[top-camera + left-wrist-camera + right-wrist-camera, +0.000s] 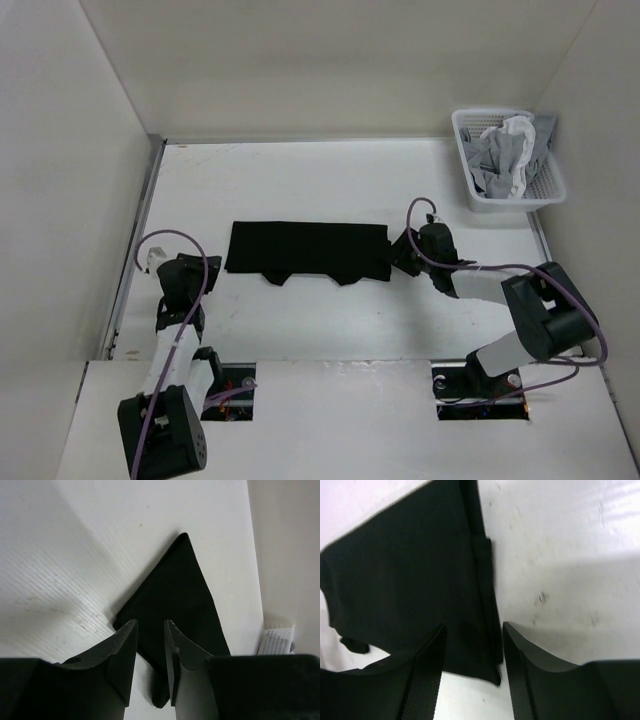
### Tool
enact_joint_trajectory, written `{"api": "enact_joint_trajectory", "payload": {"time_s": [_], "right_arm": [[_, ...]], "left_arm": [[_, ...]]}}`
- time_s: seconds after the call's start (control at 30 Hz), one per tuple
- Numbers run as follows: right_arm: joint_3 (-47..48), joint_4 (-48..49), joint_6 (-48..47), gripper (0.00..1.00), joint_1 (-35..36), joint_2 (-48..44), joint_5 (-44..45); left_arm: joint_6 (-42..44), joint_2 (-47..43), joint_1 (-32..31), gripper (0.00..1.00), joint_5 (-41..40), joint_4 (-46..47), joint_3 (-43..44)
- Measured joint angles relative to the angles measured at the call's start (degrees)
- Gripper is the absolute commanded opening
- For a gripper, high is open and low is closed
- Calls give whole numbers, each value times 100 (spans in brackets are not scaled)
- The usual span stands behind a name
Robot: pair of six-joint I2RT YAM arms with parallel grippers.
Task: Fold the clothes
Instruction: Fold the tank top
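The clothes, a plain black garment, lie folded into a long flat strip across the middle of the white table. My left gripper sits just off the strip's left end. In the left wrist view its jaws stand apart over a corner of the black fabric, with nothing pinched between them. My right gripper is at the strip's right end. Its jaws are about half open and closing on the folded edge, and the cloth rests on the table below them.
A white plastic basket holding grey and white garments stands at the back right corner; its mesh side also shows in the left wrist view. White walls enclose the table on three sides.
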Motion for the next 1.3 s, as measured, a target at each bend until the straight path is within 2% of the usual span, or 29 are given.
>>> {"api": "enact_joint_trajectory", "payload": {"time_s": [0.2, 0.23, 0.33, 0.5, 0.63, 0.83, 0.93, 1.03, 1.17, 1.3], "right_arm": [[229, 682, 275, 36, -293, 721, -501], [267, 793, 350, 26, -319, 844, -575], [280, 1158, 584, 11, -415, 1161, -776], [-7, 1622, 914, 1, -686, 1198, -1062], [-463, 1497, 984, 0, -1091, 361, -1143], [-586, 407, 592, 1, -1419, -1845, -911], [-179, -518, 179, 2, -1150, -2433, -470], [647, -1335, -308, 2, -404, -2323, 116], [2004, -2035, -787, 2, 791, -1493, 772], [3449, -2564, -1012, 2, 1681, -164, 1163]], "left_arm": [[140, -184, -660, 25, -306, -59, 118], [157, -181, -835, 24, -380, -57, 160], [203, -157, -1423, 24, -564, 17, 299], [308, 24, -2553, 24, -979, 306, 590], [356, 199, -3178, 24, -1244, 542, 719], [332, 450, -3775, 24, -1504, 734, 776], [319, 492, -3989, 24, -1576, 765, 796], [293, 479, -4076, 24, -1604, 785, 800], [238, 282, -4065, 25, -1604, 780, 800], [199, -98, -3908, 25, -1565, 754, 800]]}}
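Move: The middle of the tank top's right end lies about 3 cm ahead of the right hand, 1 cm to its left and 2 cm below, nearly between the open fingers. The nearer of the straps sticking out towards the base is some 13 cm left and 4 cm back of that hand, the other strap about 29 cm left and 4 cm back. From the left hand, the tank top's left end is roughly 5 cm right, 4 cm ahead and 6 cm below. Forward about 3 cm and slightly down, the right hand closes its fingers on the middle of the tank top's right end. Keeping hold, it draws right some 5 cm while rising, then sweeps left about 16 cm over the cloth, ending some 17 cm higher than it began. The left hand, empty and slightly open, swings some 16 cm right towards the tank top, turning clockwise and climbing. ##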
